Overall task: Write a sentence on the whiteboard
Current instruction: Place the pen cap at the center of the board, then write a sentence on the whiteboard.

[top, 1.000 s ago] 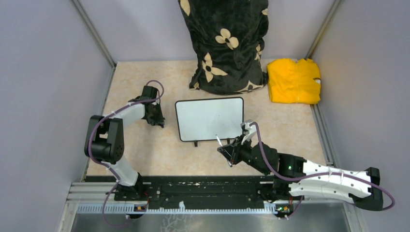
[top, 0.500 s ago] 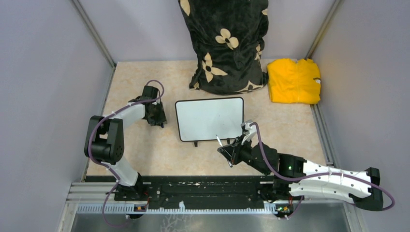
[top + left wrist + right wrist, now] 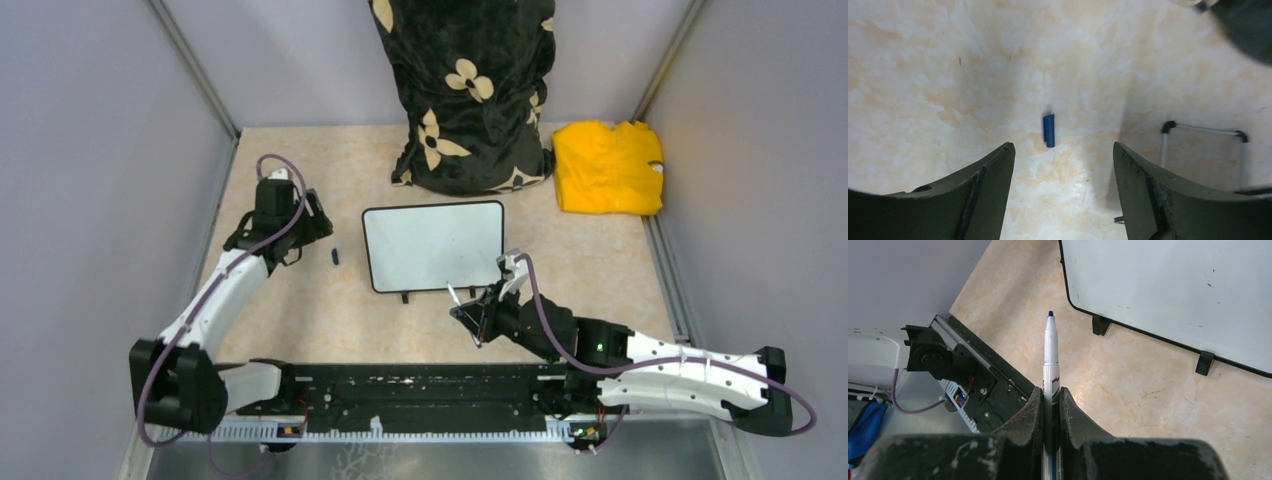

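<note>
The whiteboard (image 3: 435, 245) lies flat in the middle of the table, its two black feet toward the arms; its face (image 3: 1173, 290) is blank, and no sentence shows on it. My right gripper (image 3: 478, 318) (image 3: 1050, 395) is shut on a white marker (image 3: 1050, 352), uncapped, whose blue tip hangs by the board's near edge, between its two feet. A small blue cap (image 3: 335, 257) (image 3: 1048, 130) lies alone on the table left of the board. My left gripper (image 3: 303, 233) (image 3: 1063, 150) hovers open just back from the cap, empty.
A black flowered bag (image 3: 470, 90) stands behind the board and a yellow cloth (image 3: 608, 168) lies at the back right. Grey walls close both sides. The black base rail (image 3: 420, 390) (image 3: 973, 375) runs along the near edge.
My left gripper opened, letting go of the blue cap, and the arm pulled back to the left. The cap now lies bare on the table. The right arm held still.
</note>
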Available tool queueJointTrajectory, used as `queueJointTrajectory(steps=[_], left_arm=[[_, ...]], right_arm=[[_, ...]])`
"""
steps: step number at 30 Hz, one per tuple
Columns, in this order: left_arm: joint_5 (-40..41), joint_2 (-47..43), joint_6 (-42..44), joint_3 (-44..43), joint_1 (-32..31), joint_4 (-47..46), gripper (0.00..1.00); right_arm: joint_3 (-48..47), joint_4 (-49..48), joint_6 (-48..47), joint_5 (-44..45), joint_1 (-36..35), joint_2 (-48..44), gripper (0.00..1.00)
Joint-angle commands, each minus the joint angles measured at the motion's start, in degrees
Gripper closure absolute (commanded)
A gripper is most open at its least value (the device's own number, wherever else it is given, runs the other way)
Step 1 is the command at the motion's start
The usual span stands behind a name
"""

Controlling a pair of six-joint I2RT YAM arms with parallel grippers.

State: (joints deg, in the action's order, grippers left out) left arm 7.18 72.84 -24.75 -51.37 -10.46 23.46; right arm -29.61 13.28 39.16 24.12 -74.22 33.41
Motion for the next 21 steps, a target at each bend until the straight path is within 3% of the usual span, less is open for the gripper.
queueJointTrajectory(steps=[1, 8, 11, 21], left_arm=[[-1.44, -11.31, 2.55, 2.85, 0.01, -7.21, 0.23], [-15.58, -18.56, 6.61, 6.96, -0.04, -17.21, 0.20], [-20.05, -19.26, 6.40, 7.74, -0.18, -19.37, 0.02], [-36.32, -24.47, 5.11, 10.63, -4.32, -28.93, 0.01]], right_arm=[[0.02, -1.20, -0.93, -1.04, -0.09, -0.68, 1.00], [2.54, -3.29, -2.78, -0.90, -0.16, -3.46, 1.00], [3.33, -3.86, -4.00, -0.58, -0.19, -4.32, 1.00], [3.63, -5.72, -8.53, 0.20, -0.10, -6.52, 1.00]])
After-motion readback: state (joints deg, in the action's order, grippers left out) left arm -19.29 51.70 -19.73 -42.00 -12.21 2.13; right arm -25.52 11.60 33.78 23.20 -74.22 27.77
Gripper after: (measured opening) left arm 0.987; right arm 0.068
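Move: The left hand, empty and about 13 cm up, has the pen cap almost straight below: 12 cm down, 2 cm to its right and level fore-and-aft. The middle of the propped-up whiteboard lies some 25 cm to that hand's right, about level fore-and-aft and 6 cm lower. From the right hand, holding the pen, the board's middle is roughly 22 cm ahead, 9 cm left and 13 cm below; the cap lies about 22 cm ahead, 32 cm left and 19 cm below. Upward first, the left hand climbs quickly away from the pen cap by about 10 cm, then swings some 8 cm right towards the whiteboard's left edge, easing back slightly as it rises a little more. Its fingers tip up from their slant, yaw clockwise some 30 degrees and spread from mostly to fully open. The right hand keeps its grip on the uncapped pen, nearly in place. ##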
